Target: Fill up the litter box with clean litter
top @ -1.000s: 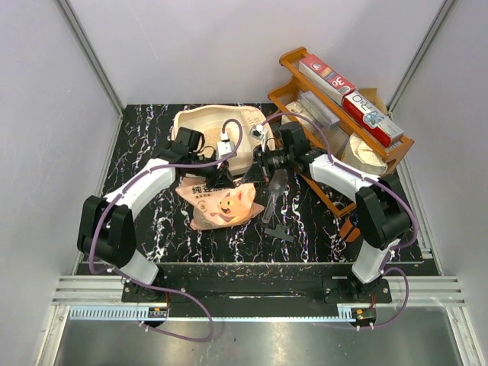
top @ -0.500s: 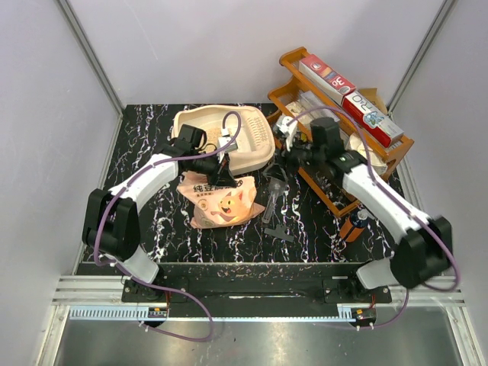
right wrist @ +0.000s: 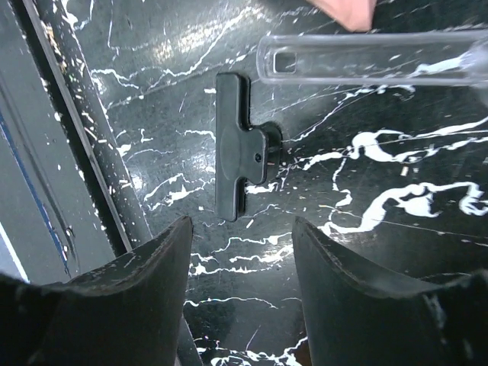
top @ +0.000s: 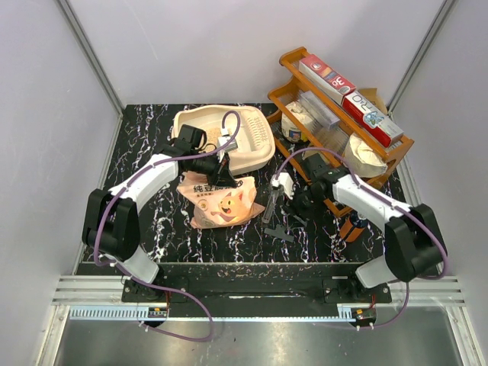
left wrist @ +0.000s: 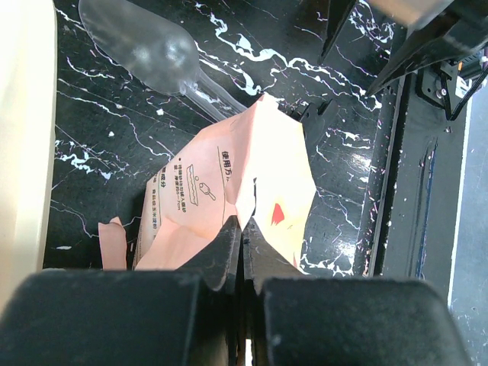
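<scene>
The cream litter box point(top: 229, 136) lies at the back of the table, and its wall point(left wrist: 23, 137) shows at the left edge of the left wrist view. Light litter shows inside the cream box near my left gripper. A pink-orange printed bag point(top: 221, 200) lies just in front of the box. My left gripper point(top: 221, 174) is shut on the bag's top edge point(left wrist: 252, 183), jaws pressed together over the paper. My right gripper point(top: 293, 200) hangs open over the table, right of the bag. Below its fingers point(right wrist: 242, 229) lies a black clip point(right wrist: 240, 156), with nothing between them.
A clear plastic scoop point(top: 273, 200) lies between the bag and my right gripper; its handle point(right wrist: 374, 57) crosses the top of the right wrist view. A brown wooden rack point(top: 343, 114) with boxes and bowls stands at the back right. The black clip point(top: 284, 231) lies nearer the front.
My right gripper opened, left the bag's top and swung down and right to above the clip. My left gripper closed on the bag's top edge.
</scene>
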Available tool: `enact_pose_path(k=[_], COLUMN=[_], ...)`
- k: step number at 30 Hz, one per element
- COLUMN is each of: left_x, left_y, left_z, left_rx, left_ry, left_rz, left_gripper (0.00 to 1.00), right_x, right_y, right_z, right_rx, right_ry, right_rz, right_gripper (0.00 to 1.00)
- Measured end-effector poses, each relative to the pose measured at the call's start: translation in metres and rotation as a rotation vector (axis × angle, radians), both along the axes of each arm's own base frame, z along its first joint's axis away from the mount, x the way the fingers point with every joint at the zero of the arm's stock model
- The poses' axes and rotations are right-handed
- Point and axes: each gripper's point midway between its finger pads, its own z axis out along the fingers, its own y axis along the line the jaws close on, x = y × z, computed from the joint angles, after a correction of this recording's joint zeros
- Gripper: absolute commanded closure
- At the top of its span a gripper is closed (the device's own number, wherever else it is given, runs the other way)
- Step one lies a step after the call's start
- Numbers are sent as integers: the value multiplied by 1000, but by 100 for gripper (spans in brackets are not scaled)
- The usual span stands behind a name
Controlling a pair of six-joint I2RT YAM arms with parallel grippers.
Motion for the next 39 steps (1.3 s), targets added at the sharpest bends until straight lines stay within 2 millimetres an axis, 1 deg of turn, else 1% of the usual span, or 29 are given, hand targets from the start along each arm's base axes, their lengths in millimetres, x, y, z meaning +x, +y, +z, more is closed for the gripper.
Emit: enact_pose_path(k=[3, 7, 11, 13, 17, 24, 26, 27, 29, 30, 31, 39], left_x=[0, -1, -2, -2, -2, -2, -2, -2, -2, -2, -2, -2], left_y=[0, 0, 0, 0, 1, 1, 1, 1, 1, 1, 1, 1], left_z=[0, -1, -1, -1, 0, -1, -2, -2, -2, -2, -1, -1], left_rx=[0, -1, -2, -3, -2, -2, -2, -2, -2, -2, -2, -2], left_ry=[1, 2, -3, -4, -9, -10, -9, -9, -10, -9, -9, -9], left_rz=[0, 0, 0, 0, 0, 1, 1, 1, 0, 0, 0, 0], left_gripper=[100, 100, 100, 100, 100, 100, 100, 100, 100, 100, 100, 100], right_x=[-6, -2, 4, 6, 5, -13, -15, -15, -16, -16, -16, -21], right_y=[-1, 1, 6, 9, 15, 20, 21, 21, 21, 21, 22, 26], right_z=[-17, -39, -49, -51, -51, -55, -57, -58, -59, -60, -60, -55], right_rx=[-36, -77, -85, -79, -57, -50, -53, -55, -57, -56, -54, -29], right_ry=[61, 149, 187, 200, 232, 308, 321, 323, 330, 329, 337, 367], right_rz=[23, 28, 30, 33, 44, 79, 82, 83, 80, 83, 80, 76], right_gripper=[44, 44, 47, 48, 55, 61, 69, 78, 88, 97, 100, 100])
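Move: The black clip lies on the counter roughly 5 cm to the right hand's left, 2 cm nearer the base and about 6 cm below its open fingers. The scoop lies beyond the clip, its middle some 9 cm ahead and 7 cm left of that hand. The litter bag is 22 cm or so to its left and 6 cm farther out. From the left hand the clip is about 14 cm right, 13 cm back and 12 cm down. The right fingers come onto the right-hand end of the black clip and shut fully there from just over half open: the hand drops about 5 cm, then eases left and back by 2 to 3 cm while the fingers narrow, rolling some 20 degrees in all. The left hand stays put, still pinching the litter bag's top. ##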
